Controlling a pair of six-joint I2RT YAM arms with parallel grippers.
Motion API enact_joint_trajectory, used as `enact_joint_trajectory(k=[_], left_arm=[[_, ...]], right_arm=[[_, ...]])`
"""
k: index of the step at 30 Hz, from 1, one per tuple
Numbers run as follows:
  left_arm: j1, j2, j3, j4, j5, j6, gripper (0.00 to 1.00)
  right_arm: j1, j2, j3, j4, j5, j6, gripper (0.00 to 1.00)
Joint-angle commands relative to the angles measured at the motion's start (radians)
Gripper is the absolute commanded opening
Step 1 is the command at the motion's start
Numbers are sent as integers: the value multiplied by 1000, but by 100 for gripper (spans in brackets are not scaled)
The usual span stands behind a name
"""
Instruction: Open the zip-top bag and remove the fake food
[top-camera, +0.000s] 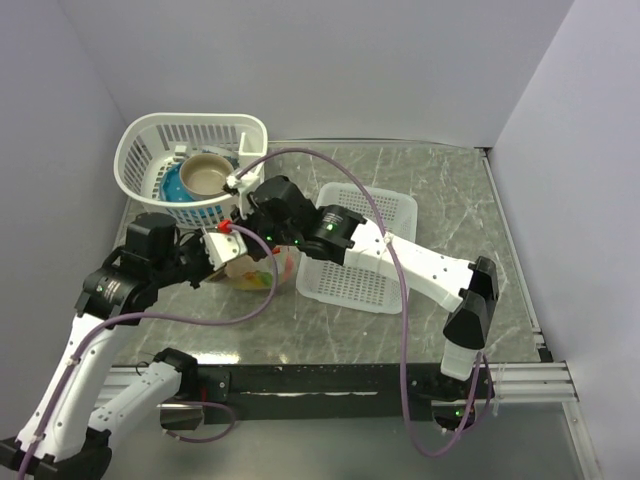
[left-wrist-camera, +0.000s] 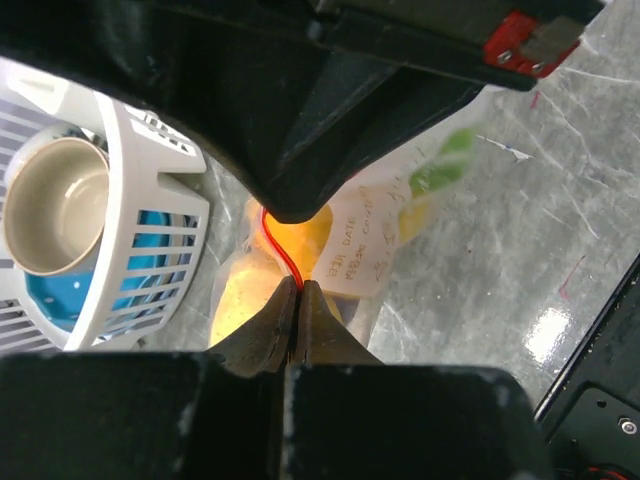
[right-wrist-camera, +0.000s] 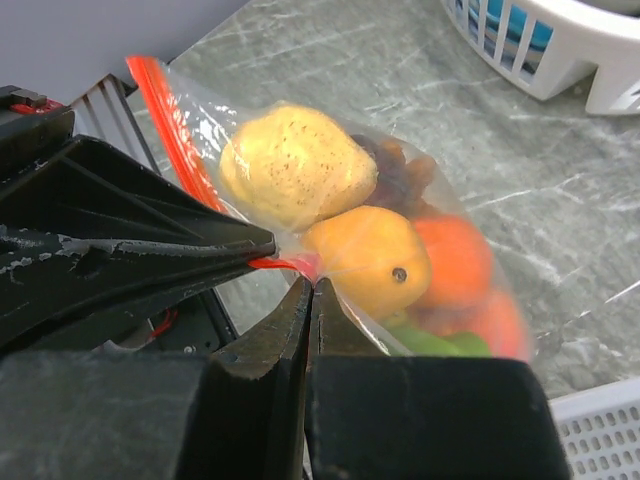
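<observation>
The zip-top bag (top-camera: 262, 272) sits between both arms, just in front of the round basket, toward its right end. In the right wrist view its clear plastic holds the fake food: a yellow piece (right-wrist-camera: 295, 165), an orange piece (right-wrist-camera: 370, 260), red-orange and green pieces below, and a dark piece behind. My left gripper (left-wrist-camera: 298, 285) is shut on the orange-red zip strip (left-wrist-camera: 278, 245). My right gripper (right-wrist-camera: 313, 282) is shut on the same top edge from the opposite side, its tips almost touching the left fingers (right-wrist-camera: 180, 240). From above, the left gripper (top-camera: 232, 252) and right gripper (top-camera: 250, 240) meet over the bag.
A round white basket (top-camera: 150, 150) at the back left holds a tan bowl (top-camera: 205, 175) and a blue dish (top-camera: 175, 190), close to the bag. A flat white mesh tray (top-camera: 385, 205) lies to the right under the right arm.
</observation>
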Motion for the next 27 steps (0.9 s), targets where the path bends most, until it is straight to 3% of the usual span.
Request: enact_joint_trajectory(k=[1, 2, 3, 4, 6, 7, 10, 11, 13, 14, 16, 27], left_arm=[[11, 14, -8, -18, 7, 8, 1], [12, 3, -10, -2, 7, 5, 1], [14, -3, -11, 4, 4, -1, 1], [17, -9, -23, 15, -9, -2, 1], [18, -26, -36, 21, -20, -4, 1], [20, -30, -48, 16, -25, -4, 1], [24, -46, -62, -4, -26, -2, 1], [26, -50, -63, -8, -19, -4, 1], [26, -54, -63, -21, -19, -7, 1], [26, -55, -62, -21, -25, -11, 1], [27, -52, -50, -33, -29, -7, 1], [27, 17, 53, -100, -19, 5, 1]], right_arm=[[-13, -30, 17, 142, -46, 31, 6], [-16, -33, 1, 154, -28, 32, 14], [-16, -53, -15, 163, -12, 28, 28], [-22, -69, -36, 174, 3, 20, 64], [-30, -143, -136, 238, 53, 9, 93], [-35, -177, -183, 274, 78, -3, 100], [-35, -354, -437, 485, 207, -34, 100], [-36, -406, -619, 665, 230, -44, 100], [-35, -561, -919, 880, 242, -79, 100], [-39, -604, -1003, 1073, 241, -86, 100], [-52, -676, -1143, 1176, 204, -60, 100], [-142, -501, -1227, 1504, -63, -3, 95]])
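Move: Both closed grippers pinch the bag's red zip edge at nearly the same spot; from either hand the bag's middle is roughly 9 cm below and some 2 cm to the right, neither ahead nor back. From the right hand, the white tray's middle is about 25 cm right, 5 cm ahead and 20 cm below. The laundry basket's is roughly 12 cm left, 20 cm ahead and 12 cm below. Keep the left gripper shut on the zip edge, letting it sink about 2 cm. Open the right gripper wide to let go of the zip, draw it off to the right towards the tray by some 13 cm while sinking about 4, and tip its fingers up roughly 30 degrees to near level. Then, still open, ease it back left a little. ##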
